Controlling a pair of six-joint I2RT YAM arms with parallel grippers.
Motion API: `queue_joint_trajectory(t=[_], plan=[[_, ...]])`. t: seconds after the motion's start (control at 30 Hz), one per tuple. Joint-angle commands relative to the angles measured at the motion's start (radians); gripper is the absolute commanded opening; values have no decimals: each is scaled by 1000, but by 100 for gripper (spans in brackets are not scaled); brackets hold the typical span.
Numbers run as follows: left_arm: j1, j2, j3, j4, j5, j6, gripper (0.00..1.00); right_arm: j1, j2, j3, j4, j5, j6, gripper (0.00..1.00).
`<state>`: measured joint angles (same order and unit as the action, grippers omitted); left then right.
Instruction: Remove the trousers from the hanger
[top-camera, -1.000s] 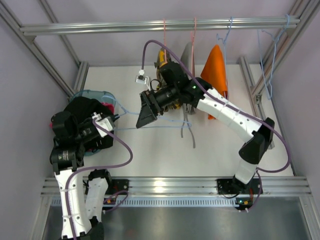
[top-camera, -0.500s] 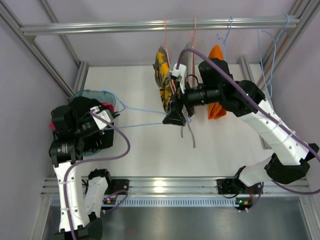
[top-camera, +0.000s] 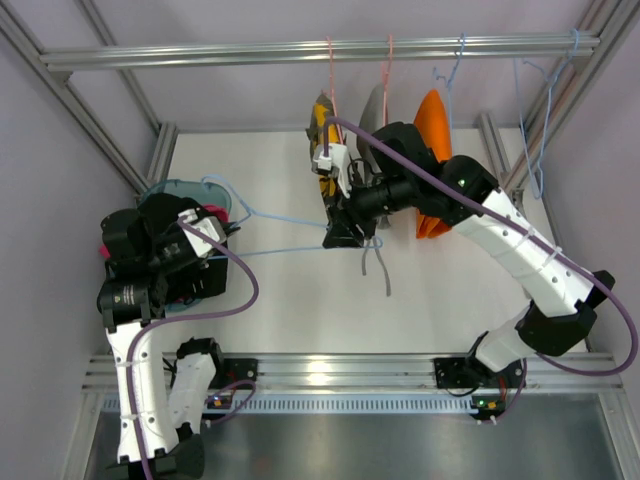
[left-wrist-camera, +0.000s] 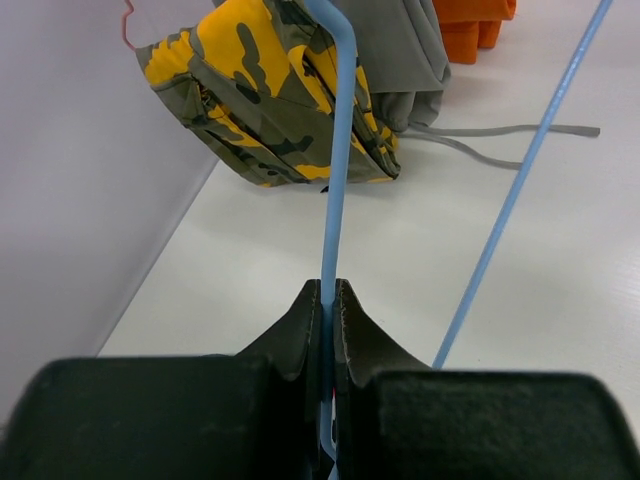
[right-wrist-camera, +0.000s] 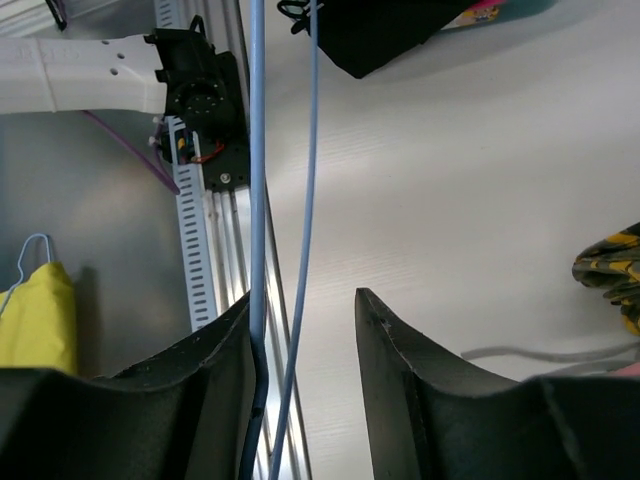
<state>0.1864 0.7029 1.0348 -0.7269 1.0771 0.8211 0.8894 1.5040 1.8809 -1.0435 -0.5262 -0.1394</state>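
Note:
A light blue wire hanger (top-camera: 280, 250) lies level over the table, bare of cloth. My left gripper (top-camera: 222, 238) is shut on its wire at the left end, and in the left wrist view the hanger (left-wrist-camera: 338, 150) runs straight out from between the closed jaws of my left gripper (left-wrist-camera: 328, 290). My right gripper (top-camera: 338, 234) is at the hanger's right end. My right gripper (right-wrist-camera: 305, 295) stands open with both hanger wires between its fingers, one wire against the left finger. The black trousers (right-wrist-camera: 390, 30) and the pink trousers (top-camera: 212, 213) lie in the teal basket (top-camera: 185, 187) below my left arm.
From the top rail (top-camera: 320, 50) hang a yellow camouflage garment (top-camera: 325, 135), a grey garment (top-camera: 372, 110) with loose drawstrings, an orange garment (top-camera: 432, 140) and bare blue hangers (top-camera: 535, 120). A yellow garment (right-wrist-camera: 35, 320) shows beside the frame in the right wrist view.
My right gripper has travelled rightward along the hanger to its far end, and its jaws have narrowed around the wires. The left arm has barely moved and keeps its grip.

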Motion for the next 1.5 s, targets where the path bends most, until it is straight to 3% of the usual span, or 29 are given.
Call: queue_joint_trajectory(t=[0.0,0.07,0.13,0.17,0.23,0.27,0.4,0.63,0.73,0.8,0.9,1.1,1.47], plan=[[-5,-16,22,38,50,-4,0,20,1,58,-6,-6,-28,0],[-5,-19,24,38,44,-11,3,25,-7,52,-6,-8,-25,0],[-5,-13,28,37,37,-48,15,25,-25,35,3,0,-22,0],[-5,-5,43,37,32,-72,32,23,-31,29,7,3,-20,0],[-5,23,73,35,38,-167,48,23,-56,3,20,20,-12,0],[-5,35,111,35,43,-204,61,22,-63,-6,26,28,-6,0],[-5,98,214,35,110,-350,78,11,-122,-55,53,48,17,0],[-5,155,311,50,129,-536,79,-69,-208,-94,97,-29,78,0],[-5,141,274,200,52,-712,80,-112,-249,-103,135,-93,113,0],[-5,127,243,390,2,-887,81,-136,-271,-103,149,-118,126,0],[-5,113,194,559,-40,-1025,82,-188,-307,-129,190,-133,175,0],[-5,136,191,563,-40,-1034,83,-259,-364,-135,273,-156,241,0],[-14,168,197,581,-39,-1051,83,-562,-536,-141,410,-274,448,0]])
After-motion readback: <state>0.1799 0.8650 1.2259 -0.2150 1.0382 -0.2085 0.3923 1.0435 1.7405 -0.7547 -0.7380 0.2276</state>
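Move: The thin blue hanger is stretched between my two grippers, its middle about 9 cm right of my left hand. The bin with the black and pink trousers is some 16 cm left of that hand, 6 cm farther out and 25 cm below. From my right hand, the free right end of the rail lies roughly 40 cm right, 19 cm ahead and 20 cm up. The camouflage trousers hang 18 cm ahead and 2 cm left, the grey ones 18 cm ahead and 5 cm right. I open my left fingers wide and let go of the hanger, then raise that hand about 11 cm clear of it, rolling the wrist some 30 degrees. My right hand keeps its grip on the bare hanger and, after a short pause, carries it up about 14 cm and right about 13 cm towards the rail's right end, fingers tilting up out of their downward slant and turning clockwise. ##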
